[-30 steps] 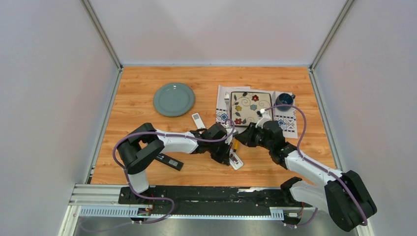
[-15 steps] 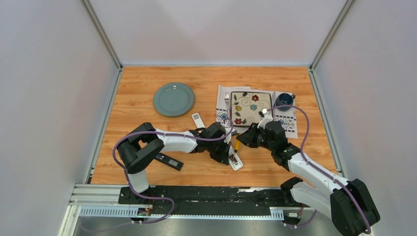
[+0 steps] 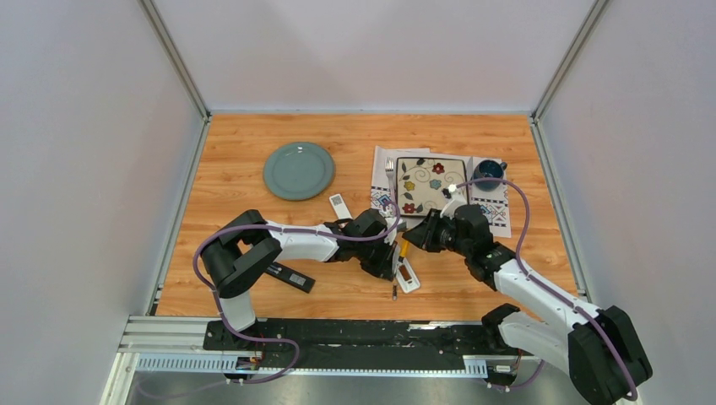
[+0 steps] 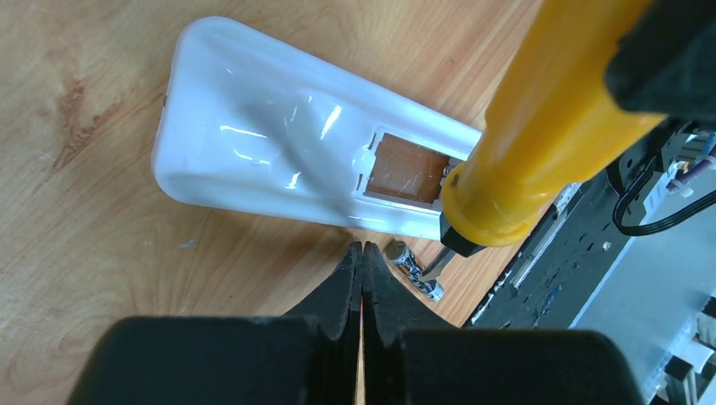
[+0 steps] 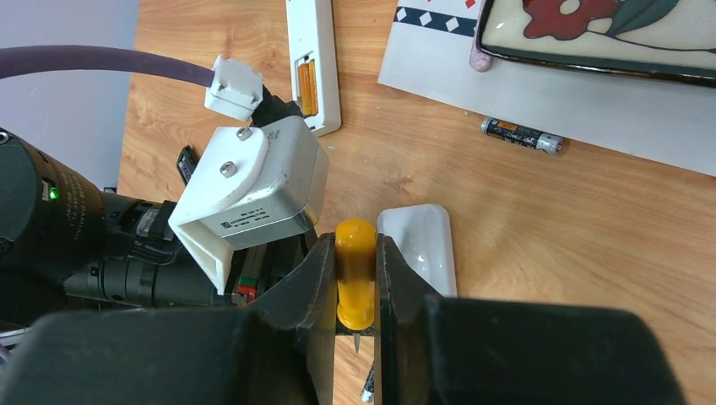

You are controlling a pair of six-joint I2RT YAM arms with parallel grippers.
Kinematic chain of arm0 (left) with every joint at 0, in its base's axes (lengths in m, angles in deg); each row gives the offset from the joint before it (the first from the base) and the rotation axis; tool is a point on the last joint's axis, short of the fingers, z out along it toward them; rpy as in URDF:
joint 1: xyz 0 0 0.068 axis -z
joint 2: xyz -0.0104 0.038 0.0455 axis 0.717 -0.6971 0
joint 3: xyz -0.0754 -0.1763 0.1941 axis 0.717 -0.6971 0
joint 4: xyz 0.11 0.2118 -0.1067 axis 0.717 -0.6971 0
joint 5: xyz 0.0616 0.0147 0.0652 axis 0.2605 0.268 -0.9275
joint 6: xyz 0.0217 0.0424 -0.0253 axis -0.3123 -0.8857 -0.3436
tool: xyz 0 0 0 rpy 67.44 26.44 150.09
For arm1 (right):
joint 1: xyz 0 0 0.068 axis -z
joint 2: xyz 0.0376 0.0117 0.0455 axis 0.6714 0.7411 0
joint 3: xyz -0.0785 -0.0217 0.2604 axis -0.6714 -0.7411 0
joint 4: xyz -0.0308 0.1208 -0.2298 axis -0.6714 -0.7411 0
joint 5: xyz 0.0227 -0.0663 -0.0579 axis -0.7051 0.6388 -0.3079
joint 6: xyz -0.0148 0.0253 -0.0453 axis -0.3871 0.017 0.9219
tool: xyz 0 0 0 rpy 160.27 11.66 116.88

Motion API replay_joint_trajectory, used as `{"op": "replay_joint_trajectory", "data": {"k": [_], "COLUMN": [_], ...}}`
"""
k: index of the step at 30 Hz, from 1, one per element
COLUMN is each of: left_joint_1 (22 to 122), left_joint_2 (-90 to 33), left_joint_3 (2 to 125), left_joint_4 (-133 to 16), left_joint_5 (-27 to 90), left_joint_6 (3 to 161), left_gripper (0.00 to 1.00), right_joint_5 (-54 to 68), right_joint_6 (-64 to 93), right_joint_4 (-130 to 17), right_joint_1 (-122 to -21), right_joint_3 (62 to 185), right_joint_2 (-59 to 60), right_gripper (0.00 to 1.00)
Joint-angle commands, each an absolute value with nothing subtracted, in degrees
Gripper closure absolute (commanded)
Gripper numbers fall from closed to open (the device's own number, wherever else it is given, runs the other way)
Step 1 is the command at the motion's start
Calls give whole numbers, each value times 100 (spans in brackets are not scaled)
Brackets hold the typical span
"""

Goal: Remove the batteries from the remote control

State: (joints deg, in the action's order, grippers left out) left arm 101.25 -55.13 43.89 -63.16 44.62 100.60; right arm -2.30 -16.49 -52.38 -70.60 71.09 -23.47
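A white remote control (image 4: pixel 253 152) lies back side up on the wood, also seen in the top view (image 3: pixel 408 275). Its open compartment (image 4: pixel 409 169) shows orange-brown inside. A dark battery (image 4: pixel 414 270) lies on the table just beside the remote (image 3: pixel 393 292). My left gripper (image 4: pixel 361 249) is shut and empty, its tips at the remote's near edge. My right gripper (image 5: pixel 355 240) is shut on the orange-handled screwdriver (image 5: pixel 355 270), whose tip (image 4: pixel 439 266) rests by that battery. A second dark battery (image 5: pixel 522 135) lies near the placemat.
Another white remote (image 5: pixel 312 59) with an open back lies behind the left arm, and a black remote (image 3: pixel 287 276) sits at the left. A teal plate (image 3: pixel 298 170), a floral plate (image 3: pixel 431 186) on a placemat and a blue cup (image 3: pixel 488 174) stand farther back.
A dark battery now lies on the table beside the white remote, where none showed before. The right gripper with the screwdriver has shifted slightly away from me.
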Motion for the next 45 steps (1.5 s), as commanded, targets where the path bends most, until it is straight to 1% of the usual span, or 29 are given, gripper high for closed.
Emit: {"op": "replay_joint_trajectory", "data": {"k": [1,5,8,9,11,14,15,17,18,20,23,27,32,35,41,45], "left_joint_1": [10048,10021,9960,9942,9837,9618,9547,9293,9205,8889,8370,7580,7086,7007,7007,7024], "left_joint_2": [-5490,-5182,-4822,-4725,-4392,-3952,-3829,-3495,-3285,-3082,-2774,-2431,-2369,-2588,-3580,-4309], "left_joint_3": [4183,4280,4359,4376,4385,4350,4324,4280,4219,4148,3938,3385,3137,3199,3541,3822], "left_joint_4": [-6698,-6786,-6839,-6856,-6856,-6927,-6936,-6988,-7015,-7059,-6963,-6559,-6408,-6487,-6163,-6101], "left_joint_5": [3750,3688,3653,3635,3600,3548,3547,3547,3591,3644,4003,4741,5059,5050,5428,5455], "left_joint_6": [9822,9690,9602,9585,9541,9462,9444,9418,9417,9443,9636,9953,10042,9954,10120,10182], "left_gripper": [100,97,89,84,78,59,49,41,35,28,24,23,21,21,21,23], "right_joint_5": [-159,-1,26,26,0,-79,-106,-159,-176,-255,-395,-668,-905,-1002,-1327,-1460], "right_joint_6": [-1469,-1275,-1187,-1161,-1152,-1169,-1178,-1187,-1161,-1152,-1116,-1099,-1002,-941,-897,-844], "right_joint_4": [-5302,-5575,-5812,-5839,-5892,-5936,-5936,-5988,-6006,-6032,-6050,-6059,-6112,-6129,-6120,-6147], "right_joint_1": [-7083,-7083,-7074,-7065,-7039,-6977,-6934,-6898,-6846,-6775,-6591,-6161,-5853,-5668,-5229,-4965], "right_joint_3": [7475,7677,7818,7862,7932,7977,8012,8038,8064,8073,8091,8073,8082,8100,8126,8144], "right_joint_2": [-2424,-2547,-2634,-2670,-2714,-2775,-2801,-2828,-2837,-2837,-2819,-2775,-2714,-2644,-2424,-2327], "right_gripper": [100,100,100,100,100,100,100,100,100,100,100,100,100,100,100,100]}}
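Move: The loaded white remote I want next lies about 14 cm ahead and 12 cm left of my closed left fingers, barely below their height. The emptied white remote is just beside them, 3 cm to the right and 1 ahead, with its loose battery some 4 cm back and 1 right. Another battery sits at the placemat's edge, 11 cm ahead and 4 right. From my right hand, the loaded remote is roughly 17 cm left, 7 ahead and 9 below. I lift my left hand about 12 cm off the emptied remote's side and swing it left and forward, opening the fingers wide and turning the hand some 25 degrees counter-clockwise, then sink about 7 cm towards the loaded remote's battery end, without touching it. My right hand keeps the screwdriver, raises it around 4 cm clear, then carries it right and forward. ##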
